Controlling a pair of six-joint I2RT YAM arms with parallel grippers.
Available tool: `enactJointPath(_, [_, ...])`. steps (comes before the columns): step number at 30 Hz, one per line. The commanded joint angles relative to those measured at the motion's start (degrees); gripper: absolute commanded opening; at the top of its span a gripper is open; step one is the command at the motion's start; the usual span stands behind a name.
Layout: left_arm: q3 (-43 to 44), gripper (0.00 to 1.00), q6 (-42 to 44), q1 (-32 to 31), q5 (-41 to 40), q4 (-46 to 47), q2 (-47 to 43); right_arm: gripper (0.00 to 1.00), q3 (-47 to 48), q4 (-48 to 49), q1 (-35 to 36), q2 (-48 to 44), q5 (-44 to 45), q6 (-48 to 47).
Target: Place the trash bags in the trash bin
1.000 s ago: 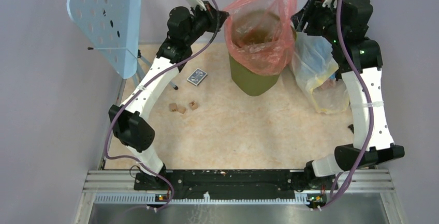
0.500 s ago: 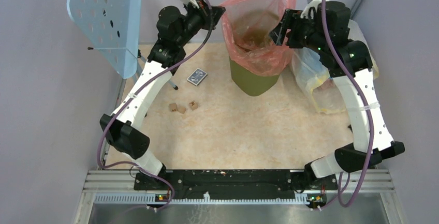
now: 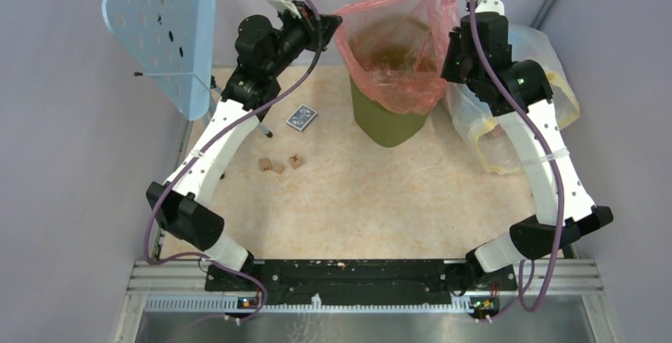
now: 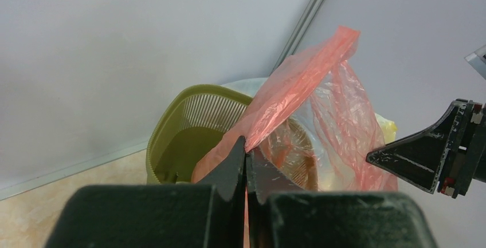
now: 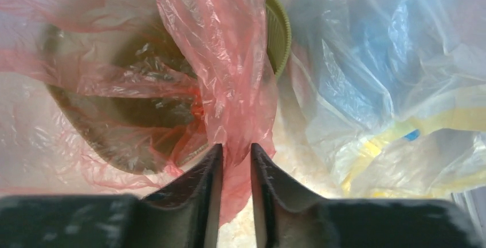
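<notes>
The red-orange trash bag (image 3: 396, 42) is draped into and over the olive-green trash bin (image 3: 388, 125) at the back of the table, its mouth stretched open above the rim. My left gripper (image 3: 333, 22) is at the bag's left edge, shut on a fold of the film (image 4: 298, 87), with the bin (image 4: 189, 122) just beyond its fingertips (image 4: 246, 150). My right gripper (image 3: 450, 58) is at the bag's right edge. A hanging strip of the bag (image 5: 229, 59) runs between its fingers (image 5: 235, 148), which stand a narrow gap apart beside the bin rim (image 5: 281, 36).
A large clear-yellowish bag (image 3: 507, 129) stuffed with coloured items sits right of the bin, close to my right arm. A pale blue perforated stand (image 3: 162, 26) rises at the back left. A card pack (image 3: 301, 117) and small brown cubes (image 3: 277, 165) lie on the table.
My right gripper moved down and turned at the bag's right edge, and its fingers narrowed around the film. The left gripper lifted its edge slightly higher.
</notes>
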Motion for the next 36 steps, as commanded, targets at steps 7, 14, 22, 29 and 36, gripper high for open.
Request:
enactJointPath(7, [0.97, 0.0, 0.77, 0.13, -1.85, 3.29, -0.15, 0.0, -0.76, 4.35, -0.17, -1.92, -5.12, -1.57])
enactJointPath(14, [8.36, 0.0, -0.57, 1.42, -1.49, 5.89, 5.19, 0.0, 3.95, 12.98, -9.01, 2.12, -16.65, 1.59])
enactJointPath(22, [18.17, 0.0, -3.21, 3.12, -0.41, 7.79, 13.67, 0.0, 21.51, 12.82, -11.29, 15.26, -18.75, 1.24])
enactJointPath(29, [12.52, 0.0, -4.85, 4.98, 1.14, 8.77, 13.29, 0.0, 11.38, 15.95, -12.91, 13.33, -20.58, 1.96])
enactJointPath(36, [-2.25, 0.0, -6.08, 5.48, 3.2, 11.07, 6.74, 0.0, 1.33, 17.08, -13.08, 7.19, -22.5, 2.24])
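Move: Gripping one side of the open red trash bag already, the left hand has the trash bin about 10 cm ahead, 15 cm to its right and 35 cm below. A deck of cards lies some 8 cm ahead of it, 11 cm left and 48 cm down. The right hand has the bag's other edge between its part-open fingertips; from it the bin is about 15 cm ahead, 10 cm left and 26 cm below, the full clear bag about 13 cm ahead, 20 cm right and 28 cm below. Closing on the bag's right edge, the right fingers pinch it shut; then both hands swing the stretched bag forward over the bin, the right going about 11 cm and the left some 8 cm. Each rises first, the right more, then drops quickly towards the bin and ends below its starting height. The right wrist rolls slightly, left side up; the left keeps its grip. ##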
